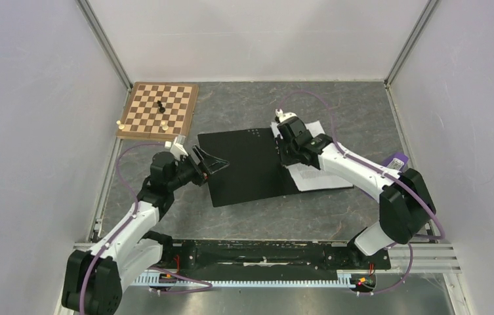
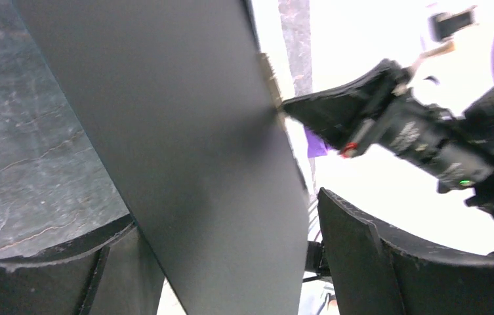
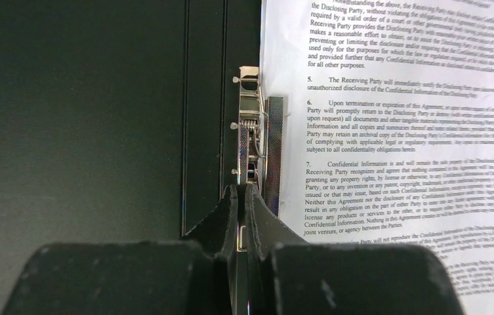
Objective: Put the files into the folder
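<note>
The folder [image 1: 247, 167] is open above the table with its black inner face up. The files [image 1: 319, 177], white sheets of small print, lie on its right half. In the right wrist view my right gripper [image 3: 241, 197] is shut on the thin metal lever of the folder's clip [image 3: 252, 131], beside the sheets' [image 3: 395, 131] left edge. My left gripper [image 1: 210, 164] is at the folder's left edge. Its jaws stand wide open, and the black cover [image 2: 198, 131] rises slanted between them.
A wooden chessboard [image 1: 159, 109] with a few pieces sits at the back left, close behind the left arm. A purple object [image 1: 396, 161] lies at the right wall. White walls enclose the table on three sides.
</note>
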`<control>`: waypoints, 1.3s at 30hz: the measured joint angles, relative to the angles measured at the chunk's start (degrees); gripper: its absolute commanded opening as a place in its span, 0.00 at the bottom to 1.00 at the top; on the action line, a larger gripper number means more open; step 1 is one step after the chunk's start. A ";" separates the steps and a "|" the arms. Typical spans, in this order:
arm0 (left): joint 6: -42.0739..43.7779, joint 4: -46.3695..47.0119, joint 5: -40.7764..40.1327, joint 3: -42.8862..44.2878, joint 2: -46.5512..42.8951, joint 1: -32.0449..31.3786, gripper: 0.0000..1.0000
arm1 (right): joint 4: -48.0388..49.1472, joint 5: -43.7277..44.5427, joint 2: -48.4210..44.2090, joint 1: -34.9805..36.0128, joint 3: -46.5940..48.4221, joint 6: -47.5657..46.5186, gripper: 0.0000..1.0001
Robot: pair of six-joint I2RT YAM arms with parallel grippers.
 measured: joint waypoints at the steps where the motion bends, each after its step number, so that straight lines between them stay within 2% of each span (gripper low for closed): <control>1: 0.00 -0.72 0.09 0.74 -0.85 0.00 0.84 | 0.50 -0.11 -0.07 0.22 -1.31 0.31 0.00; 7: 1.07 -5.81 0.39 5.84 -0.74 0.00 0.84 | 5.49 -1.14 -0.11 3.13 -9.62 2.82 0.00; 18: 7.21 -19.04 0.94 12.81 1.38 0.00 0.84 | 16.74 -2.67 1.27 8.98 -15.17 10.51 0.00; 23: 10.16 -25.22 -1.11 17.40 0.17 0.00 0.85 | 21.86 -3.91 1.90 9.73 -18.18 14.25 0.22; 27: 11.96 -28.83 -2.67 20.06 -0.33 0.00 0.85 | 24.22 -5.53 2.80 10.16 -18.56 16.11 0.35; 39: 13.42 -31.15 -3.21 23.50 1.29 -0.24 0.85 | 30.84 -8.90 6.34 12.33 -18.12 19.78 0.41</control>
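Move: The open folder hangs by its clip from the right hand's shut fingers. The table spot for its spine is about 6 cm back, 6 cm left and 8 cm below; the papers' middle lies some 11 cm right and level ahead. The bare cover's outer edge is already between the left fingers, its middle about 10 cm right and 1 cm ahead of that hand, with the chessboard about 20 cm left and 27 cm ahead. The folder's spine, still pinched at the clip, is lowered about 7 cm while the right hand carries it back and left; then those fingers open and slide about 5 cm farther left off the clip, the hand rolling left side up, some 20 degrees in all. The left hand, fingers staying wide around the cover's edge, raises that edge about 6 cm and rolls slightly the same way. ##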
